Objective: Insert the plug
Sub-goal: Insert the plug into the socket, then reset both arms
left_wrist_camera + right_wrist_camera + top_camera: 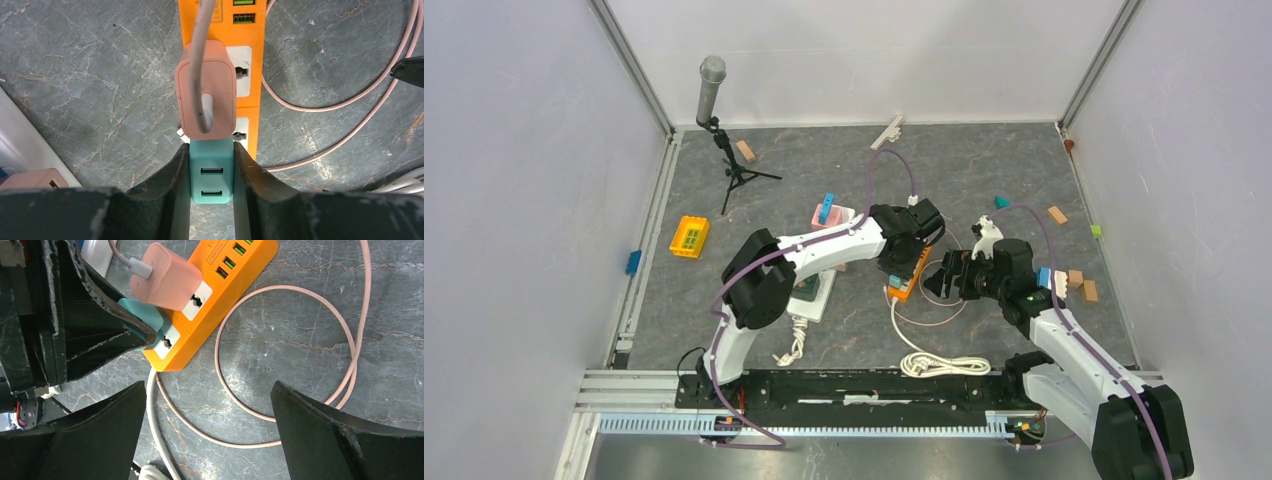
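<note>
My left gripper (pixel 212 150) is opening around a teal plug (pixel 212 172), a small charger block with two USB slots facing the camera. The plug sits over the end socket of the orange power strip (pixel 254 120), right in front of a pink charger (pixel 205 90) plugged into the neighbouring socket. In the right wrist view the teal plug (pixel 145 315) leans on the strip (pixel 235 275) beside the half-uncovered end socket; its pins are hidden. My right gripper (pixel 209 387) hangs open over the pink cable loop (pixel 300 300), holding nothing. From above, the left gripper (pixel 904 262) and the right gripper (pixel 939 280) are close together.
A white power strip (pixel 809 295) lies left of the orange one, and a coiled white cable (pixel 944 365) lies near the arm bases. A microphone on a tripod (pixel 711 90), a yellow block (pixel 690 237) and small blocks (pixel 1079 280) are scattered around.
</note>
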You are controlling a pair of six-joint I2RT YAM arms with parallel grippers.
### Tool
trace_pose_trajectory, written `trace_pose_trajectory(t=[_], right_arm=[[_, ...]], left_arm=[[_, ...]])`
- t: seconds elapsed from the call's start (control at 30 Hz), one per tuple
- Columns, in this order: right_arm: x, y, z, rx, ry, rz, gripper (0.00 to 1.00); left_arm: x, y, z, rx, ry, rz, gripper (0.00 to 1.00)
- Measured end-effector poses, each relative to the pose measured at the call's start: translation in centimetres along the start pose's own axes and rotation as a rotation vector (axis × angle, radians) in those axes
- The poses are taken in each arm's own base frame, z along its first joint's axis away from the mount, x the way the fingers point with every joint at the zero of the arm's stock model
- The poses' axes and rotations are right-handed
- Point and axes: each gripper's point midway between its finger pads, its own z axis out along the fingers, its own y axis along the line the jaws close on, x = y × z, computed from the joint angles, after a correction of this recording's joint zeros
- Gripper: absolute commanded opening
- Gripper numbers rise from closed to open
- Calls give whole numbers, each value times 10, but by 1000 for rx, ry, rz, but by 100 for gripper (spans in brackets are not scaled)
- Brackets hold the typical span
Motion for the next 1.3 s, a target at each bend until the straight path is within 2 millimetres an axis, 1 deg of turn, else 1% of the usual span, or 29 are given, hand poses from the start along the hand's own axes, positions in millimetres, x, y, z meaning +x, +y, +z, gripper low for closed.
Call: trace_pose_trajectory(t=[0.03, 0.1, 0.17, 0.2, 0.3, 0.37, 0.4, 0.43, 0.5, 0.6, 0.67, 0.7, 0.77, 0.8, 0.87, 0.93, 0.97, 1.1, 1.2, 1.23, 1.27, 1.3], right_arm=[[0, 0, 0, -1, 0, 0, 98], [0, 0, 0, -1, 0, 1, 98], [0, 0, 0, -3, 2, 1, 98], [0, 0, 0, -4, 2, 0, 98], [1, 0, -1, -3, 4, -1, 98], [0, 1, -3, -4, 2, -5, 98], [-1, 2, -4, -5, -1, -9, 98], [-3, 3, -6, -7, -6, -13, 98], [-10, 7, -9, -12, -21, -25, 98], [-22, 14, -16, -24, -53, -49, 98], [-30, 18, -19, -30, -73, -65, 98], [-33, 19, -20, -30, -79, -69, 98], [-36, 19, -21, -23, -85, -77, 98], [-37, 18, -22, -15, -86, -79, 98], [-38, 17, -22, -4, -84, -82, 98], [-39, 14, -23, 16, -82, -83, 98], [-41, 13, -23, 26, -82, -86, 98], [-53, 8, -23, 72, -99, -105, 98], [-63, 1, -24, 122, -119, -129, 98], [-66, -2, -24, 138, -126, -135, 98], [-68, -5, -25, 159, -134, -142, 98], [-70, -9, -26, 179, -143, -149, 98]], left_arm=[[0, 0, 0, 1, -5, 0, 48], [-1, 2, 1, -5, -19, -1, 60], [4, 7, 8, -26, -19, -3, 71], [6, 9, 11, -28, -18, -12, 75], [6, 17, 4, -45, -41, -18, 84], [6, 21, -6, -40, -55, -23, 89], [4, 21, -12, -32, -68, -26, 93], [1, 20, -20, -17, -88, -30, 99], [-14, 16, -46, 33, -157, -44, 100], [-40, 9, -93, 146, -281, -77, 100], [-56, 12, -125, 234, -370, -107, 100], [-62, 19, -140, 273, -414, -128, 100], [-69, 42, -165, 332, -496, -180, 100], [-70, 56, -172, 347, -528, -210, 100], [-68, 94, -180, 354, -591, -287, 100], [-58, 130, -180, 342, -619, -362, 100], [-52, 152, -178, 326, -634, -411, 100], [-17, 231, -167, 225, -662, -601, 100], [10, 273, -163, 141, -685, -712, 100], [15, 277, -163, 128, -688, -725, 100], [22, 291, -163, 93, -700, -760, 100], [27, 298, -163, 68, -707, -775, 100]])
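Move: The teal plug is between the left hand's closed-in fingers, its middle practically at the hand point, down at the near end of the orange power strip. The pink charger stands about 4 cm ahead and 2 cm to the right; the strip's middle is some 3 cm ahead, 3 cm right and 3 cm lower. The small pink block lies roughly 13 cm left and 3 cm ahead. From the empty right hand, the teal plug is about 10 cm left, level ahead, 3 cm below. The left fingers let go of the teal plug, spreading from a narrow grip to wide open with a small dip and shift left. The hand then climbs steeply off the plug to nearly 20 cm, sweeps left across the white strip and sinks again, ending about 30 cm left and somewhat forward, fingers swung up from straight down towards forward-right. The open right hand rises some 5 cm, easing forward and right away from the plug. ##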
